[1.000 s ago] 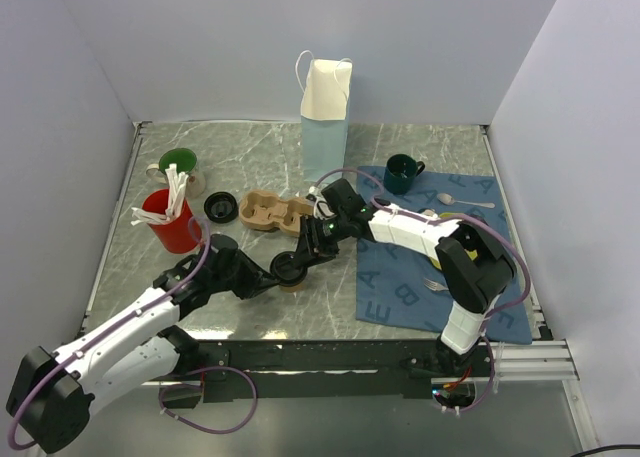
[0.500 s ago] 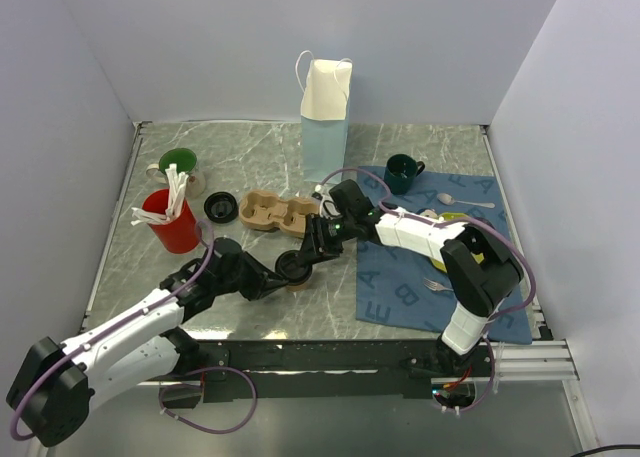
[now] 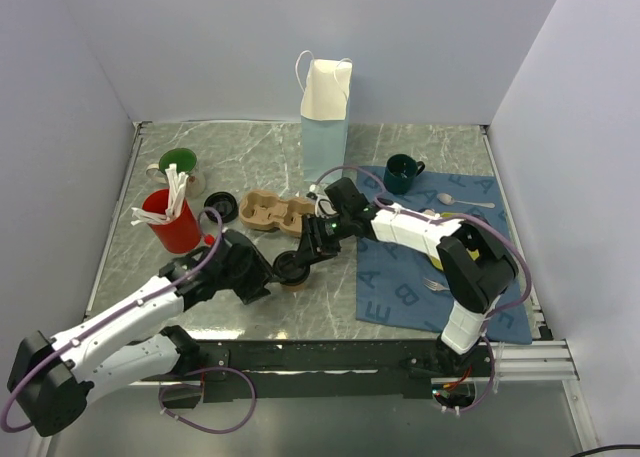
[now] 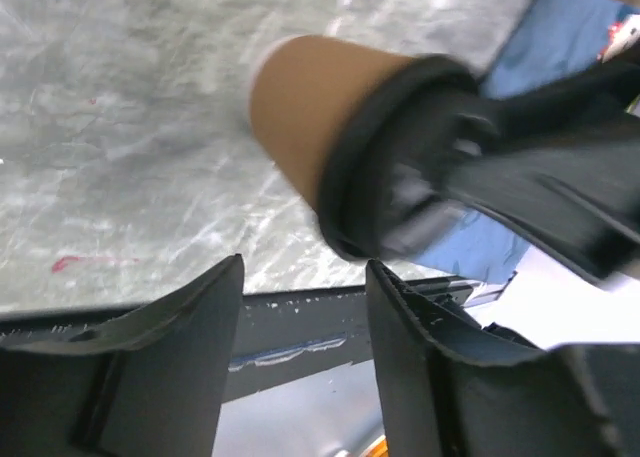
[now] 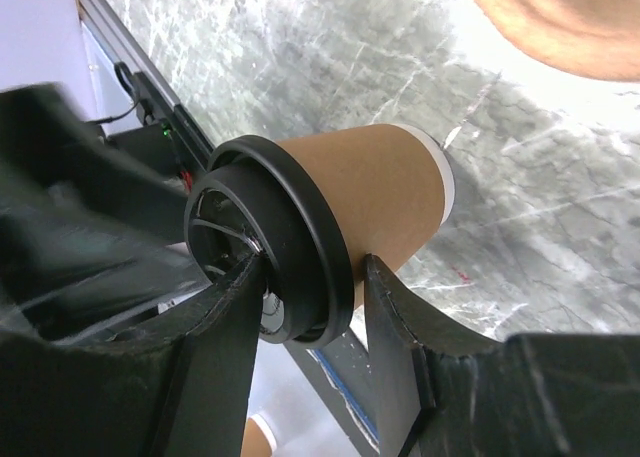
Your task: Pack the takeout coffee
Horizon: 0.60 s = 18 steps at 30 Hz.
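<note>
The takeout coffee is a tan paper cup with a black lid, low over the marble table near its front middle. My right gripper is shut on it: in the right wrist view one finger lies across the lid and the other presses the cup wall. My left gripper stands open just left of the cup and does not touch it. In the left wrist view the cup lies beyond my open left gripper, with nothing between the fingers.
A white paper bag stands at the back centre. A tan cup carrier and a loose black lid lie left of centre. A red cup, green cup, dark green mug and blue cloth with cutlery surround them.
My left gripper has opened, let go of the cup's lid and drawn back a little to the left. The right gripper keeps its hold on the cup.
</note>
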Each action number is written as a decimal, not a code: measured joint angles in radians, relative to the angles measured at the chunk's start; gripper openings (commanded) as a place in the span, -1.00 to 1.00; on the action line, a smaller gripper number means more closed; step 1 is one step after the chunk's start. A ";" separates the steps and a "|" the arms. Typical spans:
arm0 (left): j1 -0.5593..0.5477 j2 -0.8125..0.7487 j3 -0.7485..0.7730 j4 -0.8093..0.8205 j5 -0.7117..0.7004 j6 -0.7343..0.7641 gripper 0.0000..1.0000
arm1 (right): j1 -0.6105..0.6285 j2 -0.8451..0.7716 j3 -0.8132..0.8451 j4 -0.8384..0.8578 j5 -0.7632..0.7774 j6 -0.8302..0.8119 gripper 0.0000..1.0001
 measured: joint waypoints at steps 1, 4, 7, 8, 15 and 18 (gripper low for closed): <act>-0.004 0.002 0.039 -0.045 -0.013 0.019 0.19 | 0.005 0.003 0.010 -0.012 0.000 -0.006 0.04; -0.008 -0.001 0.157 -0.102 -0.045 0.060 0.21 | 0.017 0.004 0.036 -0.058 0.005 -0.029 0.18; -0.009 -0.014 0.224 -0.113 -0.070 0.081 0.23 | 0.024 0.006 0.072 -0.133 0.008 -0.050 0.26; -0.009 -0.018 0.237 -0.121 -0.081 0.086 0.28 | 0.024 0.006 0.084 -0.153 0.009 -0.055 0.28; 0.014 0.005 0.330 -0.272 -0.202 0.167 0.63 | 0.026 0.005 0.240 -0.322 0.081 -0.114 0.53; 0.029 0.010 0.389 -0.333 -0.264 0.202 0.98 | 0.031 -0.002 0.279 -0.379 0.140 -0.140 0.64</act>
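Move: The lidded coffee cup stands about 6 cm to the right of the left hand and 4 cm ahead, its middle some 5 cm lower. The right hand already has hold of its rim area, with the cup's middle roughly 3 cm to that hand's left, 2 cm back and 4 cm below. The cup carrier lies about 16 cm beyond the cup and 4 cm farther left; the spare lid is also some 16 cm beyond the cup, but about 18 cm to its left. The right fingers let go of the lidded cup, spreading from their grip on its rim, and the hand eases up about 4 cm off it, its fingertips tipping slightly more downward. Meanwhile the left hand pulls away faster, up some 9 cm, then also left and forward, opening wider and swinging its fingers about 20 degrees to point more forward. ##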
